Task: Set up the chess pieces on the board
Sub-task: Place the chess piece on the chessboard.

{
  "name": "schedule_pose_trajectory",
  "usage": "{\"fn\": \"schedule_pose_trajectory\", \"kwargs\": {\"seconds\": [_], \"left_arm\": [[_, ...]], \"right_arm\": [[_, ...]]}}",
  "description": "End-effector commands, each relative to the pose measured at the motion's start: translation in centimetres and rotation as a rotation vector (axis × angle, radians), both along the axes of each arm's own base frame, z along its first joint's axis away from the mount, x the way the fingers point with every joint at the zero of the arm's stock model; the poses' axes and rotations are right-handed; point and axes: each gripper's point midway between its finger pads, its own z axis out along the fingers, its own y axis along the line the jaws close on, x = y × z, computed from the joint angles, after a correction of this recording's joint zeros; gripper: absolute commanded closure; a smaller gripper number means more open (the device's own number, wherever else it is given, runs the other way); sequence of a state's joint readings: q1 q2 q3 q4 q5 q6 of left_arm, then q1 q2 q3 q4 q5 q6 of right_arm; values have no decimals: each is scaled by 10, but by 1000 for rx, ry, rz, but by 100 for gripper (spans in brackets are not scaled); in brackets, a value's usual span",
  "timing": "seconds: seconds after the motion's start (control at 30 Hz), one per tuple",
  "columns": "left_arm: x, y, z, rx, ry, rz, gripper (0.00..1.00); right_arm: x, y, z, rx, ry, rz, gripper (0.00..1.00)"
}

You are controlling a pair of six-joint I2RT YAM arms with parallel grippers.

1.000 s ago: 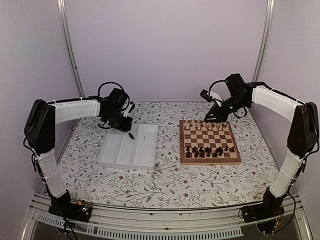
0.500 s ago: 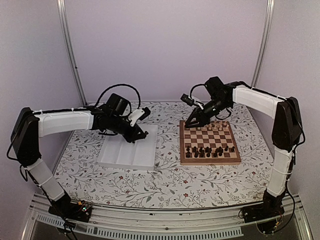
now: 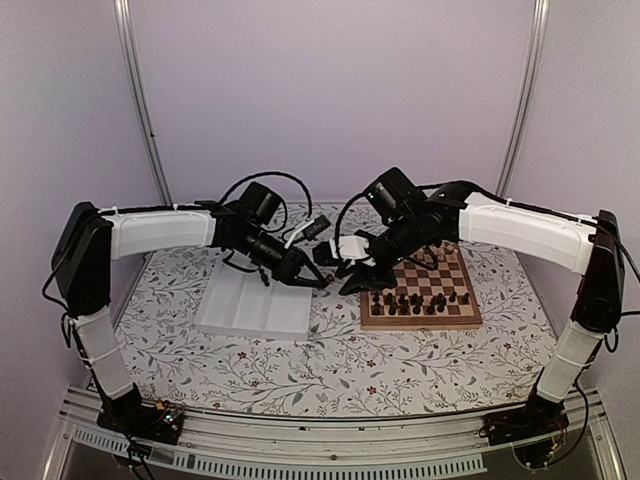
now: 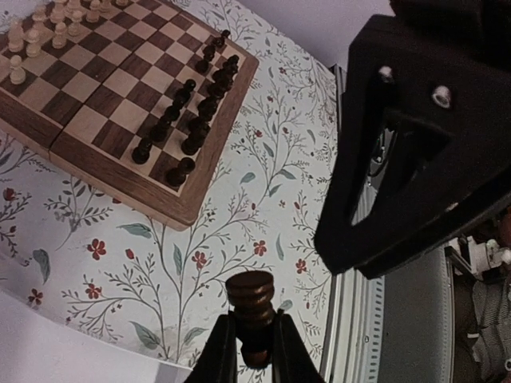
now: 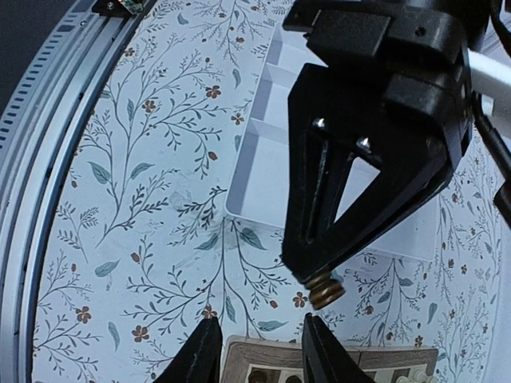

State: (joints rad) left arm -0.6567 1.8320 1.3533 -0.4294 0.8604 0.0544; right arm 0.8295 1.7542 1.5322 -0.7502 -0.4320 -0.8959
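My left gripper is shut on a dark chess piece, whose round base pokes out past the fingertips. It hangs above the flowered cloth between the tray and the board. The same piece shows in the right wrist view under the left gripper. My right gripper is open and empty, just in front of the piece and not touching it. The two grippers meet at the board's left edge. A row of dark chess pieces stands along the board's near side.
Pale wooden pieces line the board's far side. A white tray lies left of the board, its corner close to both grippers. The metal rail runs along the table's near edge.
Both arms swung in toward the middle. The left one carried the dark piece rightward off the tray; the right one left the board's far side, came left, and its jaws spread wider.
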Motion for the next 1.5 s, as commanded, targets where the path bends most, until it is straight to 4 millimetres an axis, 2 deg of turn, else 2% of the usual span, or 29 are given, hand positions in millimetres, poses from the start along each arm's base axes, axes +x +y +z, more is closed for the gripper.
{"fn": "schedule_pose_trajectory", "kwargs": {"seconds": [0.0,0.17,0.33,0.4,0.53,0.6,0.67,0.83,0.87,0.97,1.1,1.2,1.47], "left_arm": [[-23,-15,7,-18,122,-78,100],[-35,-25,7,-14,173,-132,100],[-43,-32,6,-14,203,-167,100],[-42,-33,7,-9,202,-161,98],[-36,-34,7,4,174,-132,87],[-31,-32,10,9,122,-103,83],[-24,-28,16,2,31,-60,78],[-7,-15,45,-69,-262,84,68],[-8,-13,61,-110,-338,110,67],[-7,-16,90,-278,-488,236,63],[-2,-25,107,-391,-438,449,61],[-8,-37,122,-473,-451,521,59],[-1,-81,112,-476,-259,519,57]], "right_arm": [[21,3,2,-49,-197,-27,63],[15,9,-12,-106,-280,-8,62],[1,10,-24,-156,-299,31,63],[-2,8,-29,-180,-308,38,67],[1,3,-32,-202,-306,0,87],[1,-2,-34,-201,-291,-18,90],[0,-8,-31,-171,-252,-32,90],[-5,-29,-2,4,-68,-79,91],[-8,-31,7,49,-29,-81,91],[-5,-40,22,158,56,-126,91],[12,-52,39,263,44,-230,92],[24,-62,48,314,88,-301,92],[28,-67,46,319,78,-330,91]]}}
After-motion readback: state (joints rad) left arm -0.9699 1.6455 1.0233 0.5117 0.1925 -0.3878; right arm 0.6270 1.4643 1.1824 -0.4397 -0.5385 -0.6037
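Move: The dark chess piece in the left fingers lies about 3 cm ahead of the right fingertips, 4 cm to their left and 2 cm lower. The right fingertips are some 3 cm back, 5 cm right and 3 cm above the left ones. From the right hand, the chessboard's middle is roughly 14 cm ahead and 21 cm right, and the corner dark piece 4 cm ahead and 10 cm right, both about 15 cm below. The tray is about 9 cm ahead and 16 cm left of the left hand. The right fingers close on the dark piece in mid-air and the left fingers open to let go: first the left hand brings it back and right by 3–4 cm while the open right hand sinks about 3 cm to meet it. The left then rises some 9 cm, edging right, its wrist turning counter-clockwise; the right carries the piece right about 7 cm, lifts and turns about 20 degrees clockwise. ##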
